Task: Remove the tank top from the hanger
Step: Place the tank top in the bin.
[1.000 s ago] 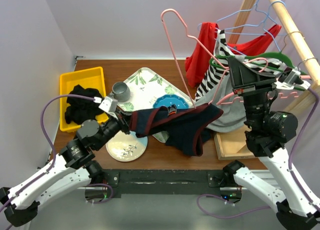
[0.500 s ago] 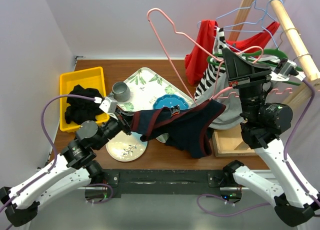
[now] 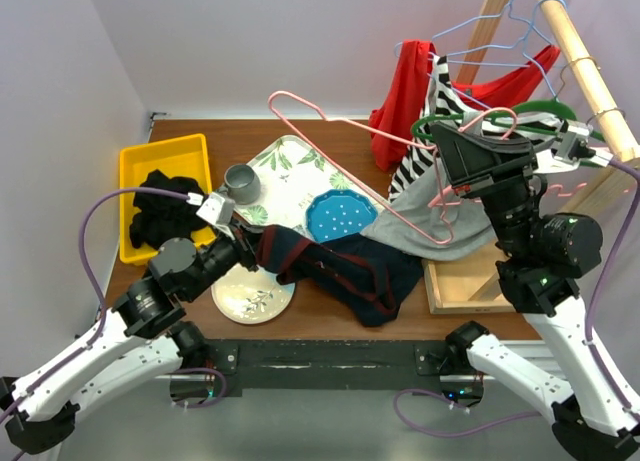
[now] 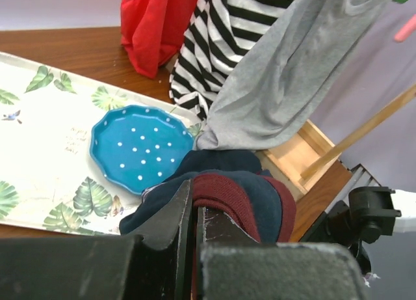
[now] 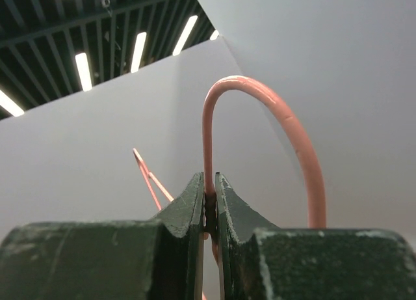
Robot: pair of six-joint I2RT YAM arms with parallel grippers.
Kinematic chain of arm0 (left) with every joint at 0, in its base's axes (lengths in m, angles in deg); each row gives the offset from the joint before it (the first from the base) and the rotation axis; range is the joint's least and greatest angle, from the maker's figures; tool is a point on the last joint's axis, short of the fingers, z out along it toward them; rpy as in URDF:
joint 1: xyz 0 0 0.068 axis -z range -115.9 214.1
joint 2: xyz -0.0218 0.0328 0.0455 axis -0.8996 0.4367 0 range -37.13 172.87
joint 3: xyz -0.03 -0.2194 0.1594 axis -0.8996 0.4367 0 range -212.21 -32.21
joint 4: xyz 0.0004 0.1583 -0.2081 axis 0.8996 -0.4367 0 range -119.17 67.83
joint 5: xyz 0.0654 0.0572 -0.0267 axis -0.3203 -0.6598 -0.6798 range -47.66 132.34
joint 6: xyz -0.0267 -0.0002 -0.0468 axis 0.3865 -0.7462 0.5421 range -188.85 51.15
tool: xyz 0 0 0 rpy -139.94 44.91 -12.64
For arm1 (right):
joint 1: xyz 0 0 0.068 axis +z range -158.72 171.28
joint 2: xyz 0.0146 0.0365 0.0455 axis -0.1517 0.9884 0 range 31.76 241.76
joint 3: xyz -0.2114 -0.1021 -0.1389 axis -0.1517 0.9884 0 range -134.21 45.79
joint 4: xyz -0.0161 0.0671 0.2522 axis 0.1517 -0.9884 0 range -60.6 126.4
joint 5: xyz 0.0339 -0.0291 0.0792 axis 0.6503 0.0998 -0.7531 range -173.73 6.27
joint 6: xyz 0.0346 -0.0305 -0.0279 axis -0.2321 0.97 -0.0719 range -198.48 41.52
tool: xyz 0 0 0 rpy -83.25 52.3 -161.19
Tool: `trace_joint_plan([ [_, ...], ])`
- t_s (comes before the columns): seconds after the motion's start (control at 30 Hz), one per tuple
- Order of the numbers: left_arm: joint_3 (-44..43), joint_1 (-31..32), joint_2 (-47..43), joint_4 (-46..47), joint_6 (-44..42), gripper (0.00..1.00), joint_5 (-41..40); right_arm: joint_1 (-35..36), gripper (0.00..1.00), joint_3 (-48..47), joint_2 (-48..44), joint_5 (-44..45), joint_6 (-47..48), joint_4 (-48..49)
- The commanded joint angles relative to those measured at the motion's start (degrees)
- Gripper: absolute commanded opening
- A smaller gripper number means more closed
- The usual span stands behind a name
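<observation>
The navy tank top with maroon trim [image 3: 350, 273] lies heaped on the table's front, below the blue plate. My left gripper [image 3: 256, 249] is shut on the tank top's left end; in the left wrist view the maroon edge [image 4: 224, 194] sits pinched in my left gripper [image 4: 193, 190]. The pink wire hanger [image 3: 340, 165] hangs in the air above the tray, tilted, with no cloth on it. High at the right, my right gripper [image 3: 440, 139] is shut on the hanger's neck. In the right wrist view the hanger's hook [image 5: 208, 144] loops above my right gripper [image 5: 208, 177].
A leaf-print tray [image 3: 290, 159] holds a blue dotted plate [image 3: 338, 217] and a grey cup [image 3: 241, 184]. A white plate [image 3: 252, 299] lies in front. A yellow bin [image 3: 170, 159] with black cloth is at left. A wooden rack [image 3: 590, 71] at right carries red, striped and grey garments.
The hanger has swung down and left, out of the tank top. The tank top, earlier stretched between my left gripper and the hanger, has dropped onto the table. Both grippers stayed shut.
</observation>
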Motion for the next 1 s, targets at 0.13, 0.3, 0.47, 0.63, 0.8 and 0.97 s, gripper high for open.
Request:
trace_joint_plan([
  [0.13,-13.2,-0.4,1.4,-3.6,-8.9,0.00,-11.6,0.2,0.00,-7.6,2.5,-6.3,7.6,-8.9],
  [0.3,-27.1,-0.4,10.6,-6.7,-23.1,0.00,-33.3,0.2,0.00,-9.8,0.5,-5.4,10.4,-13.3],
  [0.47,-42.3,-0.8,22.5,0.9,-39.6,0.00,-45.5,0.2,0.00,-9.9,-0.9,-5.2,11.0,-14.3],
  [0.63,-56.4,-6.9,32.1,17.6,-60.2,0.00,-50.2,0.2,0.00,-9.7,-2.0,-4.8,11.3,-14.6],
  [0.8,-70.9,-21.3,45.6,19.2,-66.6,0.00,-47.3,0.1,0.00,-9.8,-2.4,-4.9,12.1,-15.4],
  [0.97,-74.7,-30.8,54.4,18.1,-65.6,0.00,-47.2,0.2,0.00,-9.3,-3.0,-5.7,12.4,-16.1],
])
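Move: The yellow bin that the tank top is bound for lies some 24 cm ahead of the left hand, 27 cm to its left and 26 cm below. The grey mug is about 26 cm ahead and 8 cm left, and the cream-and-blue plate 2 cm ahead and 6 cm left, both well below. The blue dotted plate is roughly 17 cm ahead and 16 cm right. From the right hand the bin is 24 cm ahead, 55 cm left and 54 cm below. Still pinching the tank top at its dark-red edging, the left hand sweeps it up about 30 cm and some 20 cm left, then also forward, high over the bin's side of the table. The wrist swings nearly 80 degrees counter-clockwise, its fingers tipping upward. The right hand keeps its grip on the pink hanger, easing back a couple of centimetres. ##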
